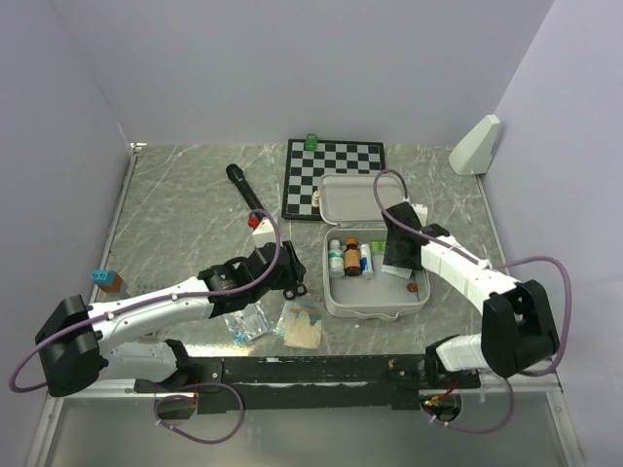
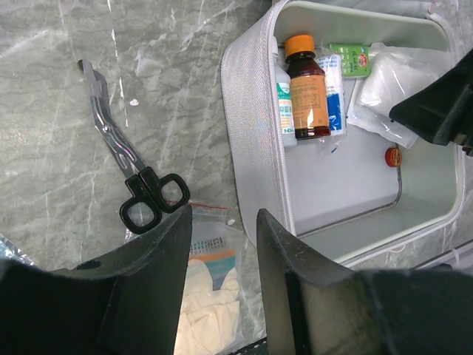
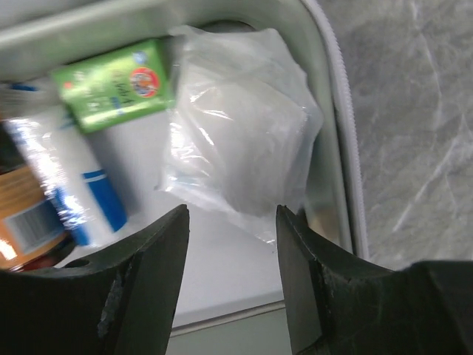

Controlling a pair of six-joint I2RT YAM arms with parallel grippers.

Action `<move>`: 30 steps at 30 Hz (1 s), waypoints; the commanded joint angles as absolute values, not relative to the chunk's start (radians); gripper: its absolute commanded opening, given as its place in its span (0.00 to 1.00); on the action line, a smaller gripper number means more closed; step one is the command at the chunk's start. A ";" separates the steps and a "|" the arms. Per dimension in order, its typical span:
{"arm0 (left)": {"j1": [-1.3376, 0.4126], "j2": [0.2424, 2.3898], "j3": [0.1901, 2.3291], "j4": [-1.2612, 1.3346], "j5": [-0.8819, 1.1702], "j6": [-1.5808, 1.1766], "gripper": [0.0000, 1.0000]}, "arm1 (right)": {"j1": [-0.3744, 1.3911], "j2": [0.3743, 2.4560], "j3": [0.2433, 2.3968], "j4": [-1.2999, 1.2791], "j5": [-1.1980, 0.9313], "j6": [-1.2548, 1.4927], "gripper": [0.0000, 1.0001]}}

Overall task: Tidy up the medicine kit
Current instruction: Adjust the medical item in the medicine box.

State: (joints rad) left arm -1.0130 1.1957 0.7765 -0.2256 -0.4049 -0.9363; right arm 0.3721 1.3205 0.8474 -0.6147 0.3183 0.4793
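Note:
The medicine kit (image 1: pixel 337 297) lies open at the table's middle, its lid (image 1: pixel 350 199) flat behind it. Inside lie a brown bottle with an orange cap (image 2: pixel 307 92), a green box (image 3: pixel 118 85), a blue-and-white tube (image 3: pixel 70 174), a small red item (image 2: pixel 392 155) and a clear bag holding a white pad (image 3: pixel 240 126). My right gripper (image 3: pixel 231 213) hovers open over the kit's right side, the bag resting just beyond its tips. Left of the kit, my left gripper (image 2: pixel 223 214) stands open above a bag of pale gloves (image 2: pixel 214 281). Black-handled scissors (image 2: pixel 122 159) lie on the table nearby.
A chessboard (image 1: pixel 333 170) sits behind the kit, with a green piece (image 1: pixel 311 141) at its far edge. A black rod (image 1: pixel 245 192) lies to the left of it, and a white wedge (image 1: pixel 477 146) stands at the back right. A blue-topped block (image 1: pixel 107 281) is at the far left.

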 commanded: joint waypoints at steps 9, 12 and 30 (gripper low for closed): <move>-1.009 1.186 0.815 -0.213 -0.417 -0.902 0.45 | 0.345 1.442 0.910 -0.646 0.436 0.505 0.45; -1.009 1.177 0.808 -0.215 -0.423 -0.902 0.45 | 0.341 1.465 0.922 -0.650 0.423 0.499 0.33; -1.009 1.180 0.804 -0.202 -0.413 -0.907 0.45 | 0.436 1.227 0.982 -0.758 0.347 0.448 0.00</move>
State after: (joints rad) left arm -1.0130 1.1938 0.7765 -0.2260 -0.4084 -0.9180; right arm 0.3866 1.2617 0.9108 -0.7170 0.3691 0.4797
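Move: The gauze bag lies on the box floor just under the right hand, its middle about 3 cm ahead and 4 cm below the fingertips, with its near edge almost between them. The green packet is some 7 cm left and 5 cm ahead of the hand, the blue-white tube 9 cm left and 1 cm ahead, the red cap 6 cm back and 2 cm to the right. From the idle left hand the bag is about 25 cm to the right, 6 cm ahead and 10 cm lower. The right hand sinks about 2.5 cm into the medicine box while easing 2 cm to the right and tilting slightly steeper, its half-open fingers coming down to the near edge of the gauze bag and then closing right down to pinch that edge. With the bag pinched it lifts some 5.5 cm straight up out of the low point, drifting back a little to the left and undoing the tilt. ##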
